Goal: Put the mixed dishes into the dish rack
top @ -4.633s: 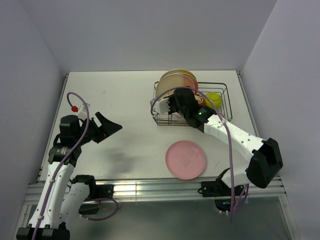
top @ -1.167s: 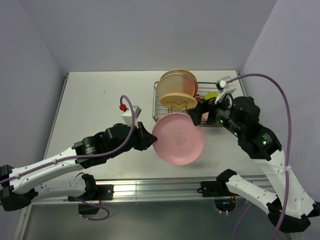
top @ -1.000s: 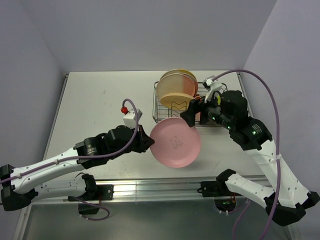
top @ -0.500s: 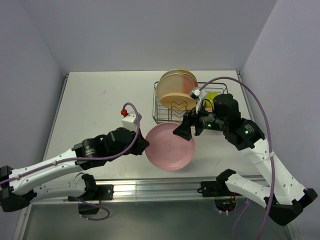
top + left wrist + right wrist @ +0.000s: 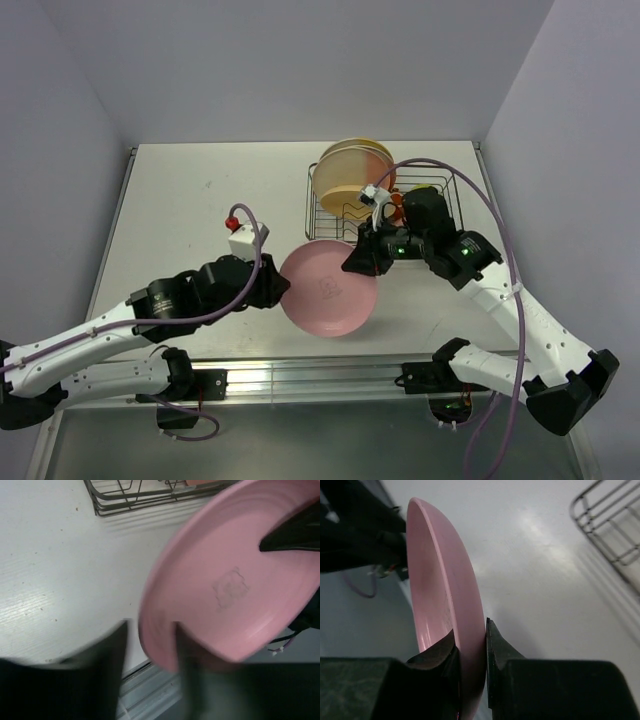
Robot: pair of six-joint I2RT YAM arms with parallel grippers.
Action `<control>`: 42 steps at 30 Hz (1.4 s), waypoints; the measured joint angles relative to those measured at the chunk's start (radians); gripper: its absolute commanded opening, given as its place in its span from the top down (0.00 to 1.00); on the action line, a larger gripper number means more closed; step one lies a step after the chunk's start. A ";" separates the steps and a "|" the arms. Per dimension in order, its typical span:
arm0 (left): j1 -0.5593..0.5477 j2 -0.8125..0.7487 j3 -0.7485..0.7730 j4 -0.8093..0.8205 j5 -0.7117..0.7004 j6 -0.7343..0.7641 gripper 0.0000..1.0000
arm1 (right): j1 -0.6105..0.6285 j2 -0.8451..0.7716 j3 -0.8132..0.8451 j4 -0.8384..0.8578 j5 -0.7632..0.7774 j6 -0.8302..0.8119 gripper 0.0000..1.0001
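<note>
A pink plate (image 5: 330,290) hangs tilted above the table's near edge, between my two grippers. My right gripper (image 5: 358,262) is shut on its right rim; in the right wrist view both fingers press the plate (image 5: 445,595) at the gripper (image 5: 470,630). My left gripper (image 5: 283,288) straddles the left rim. In the left wrist view its jaws (image 5: 150,630) stand slightly apart, with a gap between one finger and the plate (image 5: 235,580). The dish rack (image 5: 452,190) stands at the back right with cream and orange plates (image 5: 345,175) upright in it.
The rack's near-left corner (image 5: 130,502) shows in the left wrist view and a corner (image 5: 605,525) in the right wrist view. The table's near edge and metal rail (image 5: 300,375) lie just below the plate. Walls close in on both sides.
My right gripper came over and closed on the plate's right rim. The left jaws have loosened on the left rim. The plate has drifted left.
</note>
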 measured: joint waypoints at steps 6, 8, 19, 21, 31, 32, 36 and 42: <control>-0.005 -0.002 0.074 -0.106 -0.154 -0.147 0.01 | 0.047 -0.001 0.036 -0.014 0.276 -0.091 1.00; -0.005 -0.003 0.082 -0.157 -0.229 -0.224 0.01 | 0.057 0.003 0.092 -0.033 0.385 -0.132 1.00; 0.127 0.045 -0.003 -0.169 -0.221 -0.296 0.01 | 0.060 0.115 0.351 -0.029 0.732 -0.461 1.00; 0.158 0.051 -0.027 -0.142 -0.180 -0.278 0.01 | 0.060 0.109 0.309 0.011 0.766 -0.541 1.00; 0.309 0.079 -0.102 -0.011 -0.001 -0.184 0.01 | 0.060 0.108 0.092 0.202 0.856 -0.877 1.00; 0.323 0.082 -0.109 0.003 0.018 -0.177 0.01 | 0.060 0.108 0.069 0.230 0.853 -0.908 1.00; 0.360 0.096 -0.129 0.039 0.074 -0.154 0.01 | 0.060 0.123 0.007 0.312 0.836 -1.012 1.00; 0.404 0.113 -0.162 0.090 0.146 -0.130 0.01 | 0.060 0.152 -0.074 0.420 0.831 -1.162 1.00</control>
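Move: Both grippers hold the pink plate by opposite rims. Its middle lies about 5 cm left of, 4 cm nearer than and slightly below the right hand. From that hand, the free rack slot is some 23 cm ahead, 4 cm to the right and 20 cm down; the yellow plate stands about 4 cm beyond the slot, and the red mug roughly 29 cm ahead and 16 cm right of the hand. From the left hand, the slot lies about 26 cm ahead and 17 cm right. The left fingers spring wide open and let go of the pink plate's rim, backing off to the left, then drifting forward and down. The right hand keeps its pinch and carries the plate about 17 cm forward and 8 cm right towards the slot, arcing up almost 10 cm and sinking back, while its fingers swing from pointing left to pointing mostly forward, a turn of some 80 degrees that tips the plate on edge. ##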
